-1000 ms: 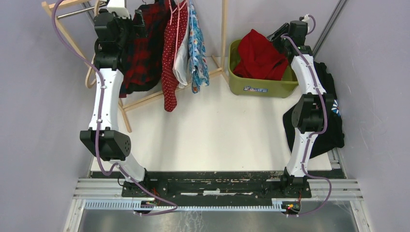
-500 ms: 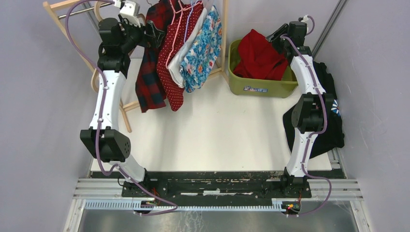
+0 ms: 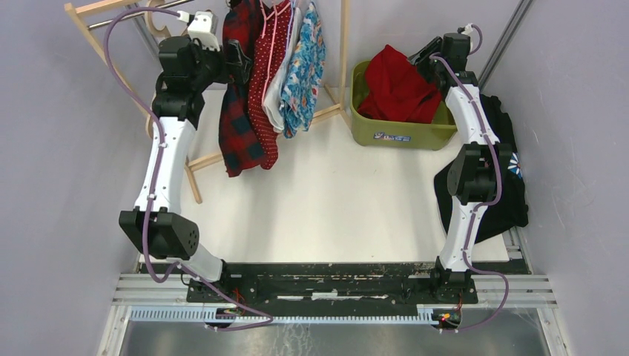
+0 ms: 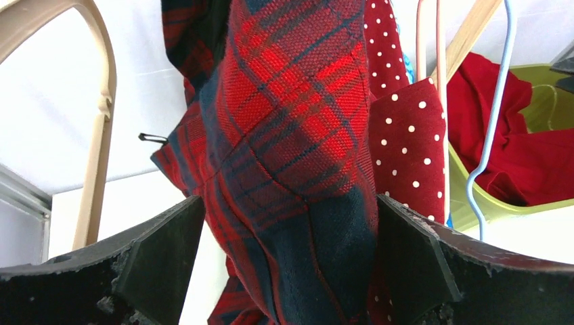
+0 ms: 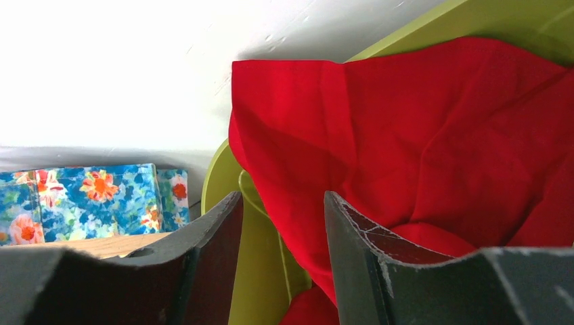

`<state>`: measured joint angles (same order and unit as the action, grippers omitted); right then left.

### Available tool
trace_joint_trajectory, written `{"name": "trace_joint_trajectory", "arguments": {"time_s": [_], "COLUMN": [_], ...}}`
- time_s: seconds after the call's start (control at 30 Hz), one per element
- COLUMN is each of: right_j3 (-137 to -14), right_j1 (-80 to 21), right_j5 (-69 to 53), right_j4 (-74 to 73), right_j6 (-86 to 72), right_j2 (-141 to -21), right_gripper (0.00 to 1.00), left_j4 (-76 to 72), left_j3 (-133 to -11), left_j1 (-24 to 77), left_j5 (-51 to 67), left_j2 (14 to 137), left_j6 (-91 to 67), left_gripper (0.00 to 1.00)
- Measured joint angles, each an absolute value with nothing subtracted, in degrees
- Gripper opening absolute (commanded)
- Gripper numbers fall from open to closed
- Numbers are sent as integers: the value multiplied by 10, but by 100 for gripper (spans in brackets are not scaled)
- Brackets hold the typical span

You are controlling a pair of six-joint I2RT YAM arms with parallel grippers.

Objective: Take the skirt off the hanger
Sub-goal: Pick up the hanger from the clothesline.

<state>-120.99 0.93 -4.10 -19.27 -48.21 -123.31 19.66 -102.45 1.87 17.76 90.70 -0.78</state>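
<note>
The skirt (image 3: 237, 119) is red and dark-blue plaid and hangs from the wooden rack (image 3: 343, 44) at the back left. In the left wrist view the skirt (image 4: 291, 135) fills the space between my fingers. My left gripper (image 3: 230, 63) (image 4: 284, 217) stands wide open around its fabric, with a gap showing beside the left finger. The skirt's hanger is hidden, apart from a small black clip (image 4: 152, 137). My right gripper (image 3: 430, 55) (image 5: 283, 203) is partly open and holds nothing, above the green bin's rim.
A red polka-dot garment (image 3: 263, 96) on a pink hanger (image 4: 430, 40) and a blue floral one (image 3: 304, 74) hang right of the skirt. The green bin (image 3: 400, 130) holds a red cloth (image 3: 397, 85). A black garment (image 3: 512, 200) lies at the right edge.
My left arm has swung right from the rack's left side, pushing the hanging clothes aside; they now hang straighter. The right arm has not moved.
</note>
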Motion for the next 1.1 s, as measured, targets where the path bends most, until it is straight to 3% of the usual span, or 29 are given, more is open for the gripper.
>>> {"name": "trace_joint_trajectory", "arguments": {"time_s": [0.03,0.37,0.43,0.57,0.7,1.1], "right_j3": [-1210,-1207,-1205,-1201,-1201,-1193], "right_j1": [9,9,10,11,13,13], "right_j5": [-41,-41,-41,-41,-41,-44], "right_j4": [-193,-192,-192,-192,-191,-189], "right_j6": [-482,-481,-481,-481,-481,-481], "right_j2": [-1233,-1233,-1233,-1233,-1233,-1233], "right_gripper": [53,53,53,53,53,53], "left_j4": [200,215,226,243,239,236], "left_j3": [-1024,-1024,-1024,-1024,-1024,-1034], "left_j1": [25,52,53,53,54,56], "left_j5": [164,55,34,12,9,49], "left_j2": [907,930,935,937,937,948], "left_j6": [-7,-6,-5,-4,2,13], "left_gripper": [100,75,65,30,4,3]}}
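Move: Just ahead of the left hand's open jaws hangs the plaid garment: the edge it will pinch is about 3 cm ahead, 1 cm to its left and 5 cm below. The dotted garment is roughly 4 cm ahead and 6 cm to the right, the floral one 5 cm ahead and 13 cm to the right, both some 6 cm below. The empty wooden hanger hangs about 17 cm left and 3 cm ahead, near hand height. From the right hand, that plaid edge lies some 41 cm left, 12 cm back and 9 cm higher. Sinking about 4 cm and edging some 2 cm forward, the left hand brings its wide-open fingers down around the plaid garment's near edge, tipping slightly downward and swinging counter-clockwise a little over 10 degrees. Its fingers then close, pinching the cloth in a gathered fold; keeping this grip, the hand drifts back right and undoes part of the swing. ##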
